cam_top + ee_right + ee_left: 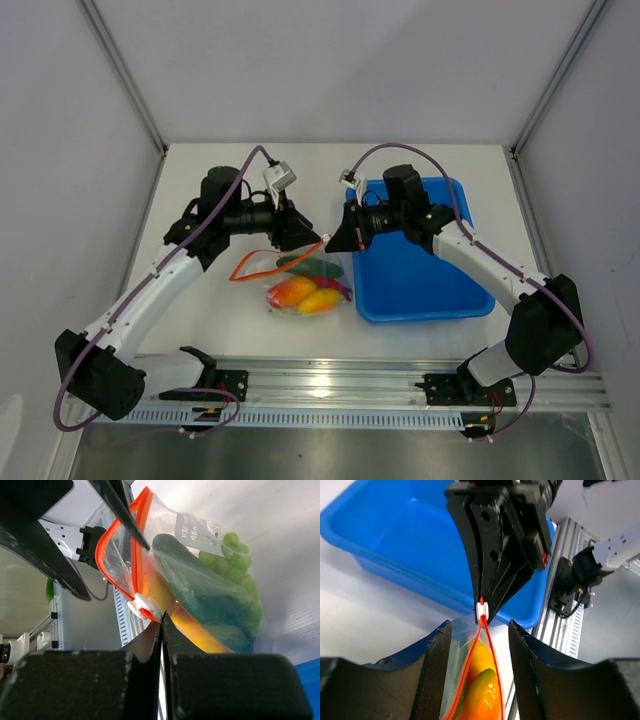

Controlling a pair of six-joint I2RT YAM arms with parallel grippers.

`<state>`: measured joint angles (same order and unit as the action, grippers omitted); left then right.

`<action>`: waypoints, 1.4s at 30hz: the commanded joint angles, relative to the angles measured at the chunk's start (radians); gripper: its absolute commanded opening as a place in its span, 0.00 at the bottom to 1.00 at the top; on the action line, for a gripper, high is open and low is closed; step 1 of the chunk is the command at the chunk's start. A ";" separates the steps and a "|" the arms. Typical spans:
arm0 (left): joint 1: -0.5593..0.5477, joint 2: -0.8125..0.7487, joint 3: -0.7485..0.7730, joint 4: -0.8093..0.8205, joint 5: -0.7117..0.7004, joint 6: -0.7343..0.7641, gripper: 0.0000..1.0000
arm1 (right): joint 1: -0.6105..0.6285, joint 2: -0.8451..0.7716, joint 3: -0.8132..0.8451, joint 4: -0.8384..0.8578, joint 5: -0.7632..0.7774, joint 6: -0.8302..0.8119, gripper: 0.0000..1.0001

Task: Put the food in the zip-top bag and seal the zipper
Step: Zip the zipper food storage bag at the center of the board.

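The zip-top bag (300, 287) lies between the arms with the food inside: two orange-yellow mangoes (482, 690), green grapes (235, 555) and a dark green cucumber (185, 565). Its red-orange zipper (468, 672) gapes in a loop (107, 545). The strip's two sides meet at a white slider (482, 610). My right gripper (162, 622) is shut on the bag's corner, right beside that slider. My left gripper (480, 630) is open, with a finger on each side of the zipper strip and not pressing on it.
A blue tray (420, 290) stands just right of the bag, under the right arm. The aluminium rail (330, 385) with the arm bases runs along the near edge. White walls enclose the table on three sides.
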<state>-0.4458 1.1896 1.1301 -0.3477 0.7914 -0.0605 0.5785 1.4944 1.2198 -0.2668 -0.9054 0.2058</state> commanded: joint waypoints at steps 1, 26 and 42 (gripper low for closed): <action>-0.001 -0.016 -0.050 0.156 0.118 -0.012 0.50 | -0.002 0.000 0.047 0.006 -0.036 -0.011 0.00; -0.048 0.059 -0.015 0.133 0.032 -0.032 0.40 | -0.002 -0.013 0.035 0.006 -0.024 -0.014 0.00; -0.059 0.080 -0.009 0.130 0.055 -0.038 0.19 | -0.002 -0.010 0.030 0.003 -0.030 -0.020 0.00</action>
<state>-0.4953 1.2701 1.0813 -0.2417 0.8310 -0.0986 0.5781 1.4952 1.2198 -0.2802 -0.9077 0.2050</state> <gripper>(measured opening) 0.206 0.002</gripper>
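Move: The zipper's white slider sits about 3 cm to the right of the left gripper's pads and some 3 cm below them, level fore and aft. From there the cucumber lies about 15 cm down, almost straight below; the mango lies about 5 cm back, 5 cm left and 18 cm down; the blue tray's middle is some 25 cm right, 4 cm farther out and 20 cm down. The closed right gripper has the slider just 2 cm to its left, at its own height. Bring the left gripper, already half open and pointing right, about 2.5 cm down and as far to the right onto the white slider, easing off halfway as the fingers start to close in earnest. Narrow them from about half open to roughly a fifth, pinching the slider from both sides. Keep the right gripper still and shut on the zipper's end. ##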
